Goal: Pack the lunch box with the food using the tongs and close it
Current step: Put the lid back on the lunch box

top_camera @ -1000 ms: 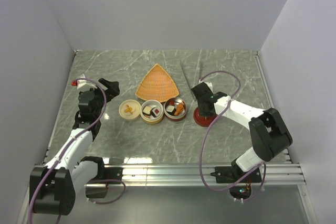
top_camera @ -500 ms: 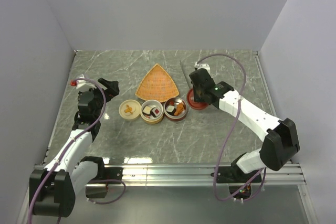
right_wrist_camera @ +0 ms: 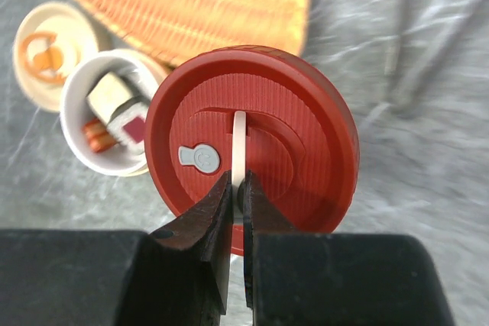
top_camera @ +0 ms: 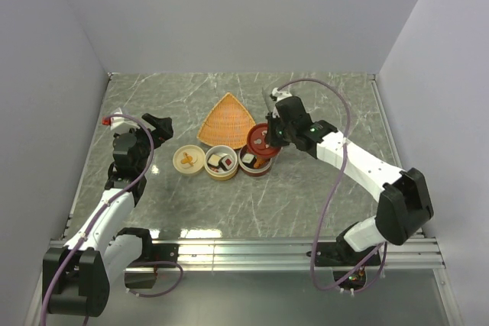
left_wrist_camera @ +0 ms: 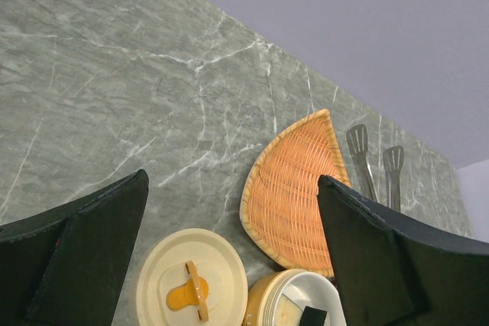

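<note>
My right gripper (right_wrist_camera: pixel 237 188) is shut on the white handle (right_wrist_camera: pixel 239 139) of the red round lid (right_wrist_camera: pixel 306 135). It holds the lid in the air over the dark red container (top_camera: pixel 254 163), partly covering it. Beside that stands the cream container (top_camera: pixel 221 163), with black-and-white and red food pieces (right_wrist_camera: pixel 118 108) inside. Orange food (top_camera: pixel 263 159) shows in the red container. The tongs (left_wrist_camera: pixel 359 146) lie on the table to the right of the basket, partly hidden by my right arm in the top view. At the left my left gripper (left_wrist_camera: pixel 233 188) hangs open and empty to the left of the cream lid (left_wrist_camera: pixel 191 292).
A woven orange basket (top_camera: pixel 227 121) lies behind the containers. The cream lid (top_camera: pixel 188 159) with an orange handle sits left of the cream container. Walls close the table at the back and both sides.
My right arm has lifted the red lid off the table to the right of the containers and carried it left, over the dark red container. The left arm has not moved.
</note>
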`<state>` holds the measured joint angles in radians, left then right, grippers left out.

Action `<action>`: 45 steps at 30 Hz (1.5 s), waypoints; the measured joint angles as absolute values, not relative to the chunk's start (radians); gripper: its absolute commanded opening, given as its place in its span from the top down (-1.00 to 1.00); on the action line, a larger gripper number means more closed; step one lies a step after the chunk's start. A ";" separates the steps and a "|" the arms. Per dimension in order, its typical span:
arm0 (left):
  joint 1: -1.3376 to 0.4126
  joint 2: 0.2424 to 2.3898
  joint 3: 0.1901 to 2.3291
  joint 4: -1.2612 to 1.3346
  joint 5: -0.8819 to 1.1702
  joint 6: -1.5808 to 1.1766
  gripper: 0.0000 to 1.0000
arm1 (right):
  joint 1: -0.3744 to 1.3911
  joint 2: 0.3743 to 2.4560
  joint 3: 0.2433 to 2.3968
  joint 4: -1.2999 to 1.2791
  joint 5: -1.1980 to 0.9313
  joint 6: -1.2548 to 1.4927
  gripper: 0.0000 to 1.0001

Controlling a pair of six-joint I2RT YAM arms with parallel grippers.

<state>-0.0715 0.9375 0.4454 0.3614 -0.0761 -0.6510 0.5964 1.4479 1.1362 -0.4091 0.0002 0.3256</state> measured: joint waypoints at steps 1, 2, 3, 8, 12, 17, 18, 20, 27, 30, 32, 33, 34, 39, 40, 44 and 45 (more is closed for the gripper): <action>-0.072 0.937 0.445 0.361 -0.076 -0.651 -0.99 | 0.596 1.464 1.134 -0.398 -0.024 0.326 1.00; -0.072 0.937 0.445 0.361 -0.076 -0.651 -0.99 | 0.596 1.477 1.130 -0.385 -0.045 0.329 1.00; -0.072 0.937 0.445 0.361 -0.076 -0.651 -0.99 | 0.596 1.491 1.124 -0.371 -0.065 0.330 1.00; -0.072 0.937 0.445 0.361 -0.076 -0.651 -0.99 | 0.595 1.567 1.120 -0.339 -0.149 0.339 1.00; -0.072 0.937 0.445 0.361 -0.076 -0.651 -0.99 | 0.595 1.610 1.120 -0.327 -0.185 0.345 1.00; -0.072 0.937 0.445 0.361 -0.076 -0.651 -0.99 | 0.595 1.630 1.119 -0.324 -0.204 0.348 1.00; -0.072 0.937 0.445 0.361 -0.076 -0.651 -0.99 | 0.595 1.630 1.119 -0.323 -0.204 0.349 1.00; -0.072 0.937 0.445 0.361 -0.076 -0.651 -0.99 | 0.595 1.630 1.118 -0.323 -0.203 0.351 1.00; -0.072 0.937 0.445 0.361 -0.076 -0.651 -0.99 | 0.594 1.630 1.107 -0.313 -0.200 0.352 1.00; -0.072 0.937 0.445 0.361 -0.076 -0.651 -0.99 | 0.591 1.630 1.105 -0.312 -0.200 0.356 1.00; -0.072 0.937 0.445 0.361 -0.076 -0.651 -0.99 | 0.591 1.630 1.104 -0.310 -0.200 0.358 1.00; -0.072 0.937 0.445 0.361 -0.076 -0.651 -0.99 | 0.591 1.629 1.103 -0.308 -0.199 0.359 1.00; -0.072 0.937 0.445 0.361 -0.076 -0.651 -0.99 | 0.591 1.629 1.102 -0.307 -0.198 0.359 1.00; -0.072 0.937 0.445 0.361 -0.076 -0.651 -0.99 | 0.589 1.621 1.090 -0.297 -0.191 0.363 1.00; -0.072 0.937 0.445 0.361 -0.076 -0.651 -0.99 | 0.588 1.618 1.087 -0.298 -0.186 0.361 1.00; -0.072 0.937 0.445 0.361 -0.076 -0.651 -0.99 | 0.585 1.616 1.068 -0.309 -0.162 0.358 1.00; -0.072 0.937 0.445 0.361 -0.076 -0.651 -0.99 | 0.584 1.613 1.067 -0.313 -0.158 0.358 1.00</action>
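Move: The red lid is already held in the right fingers; the red-brown lunch box it goes to has its middle about 12 cm below the right hand, some 3 cm to its left and 1 cm back. The cream lunch box stands 11 cm farther left of that box, nearly level with it. The wicker basket lies about 13 cm ahead and 12 cm left of the right hand. From the left hand, the red-brown box is roughly 31 cm right, 4 cm back and 15 cm down. Downward and to the left, the right hand brings the red lid onto the open red-brown box, sinking about 6 cm while the fingers tip some 10 degrees further down. With the lid against the rim it nearly stays, then eases about 1 cm back right and another 1 cm down, keeping its pinch on the upright handle throughout. ##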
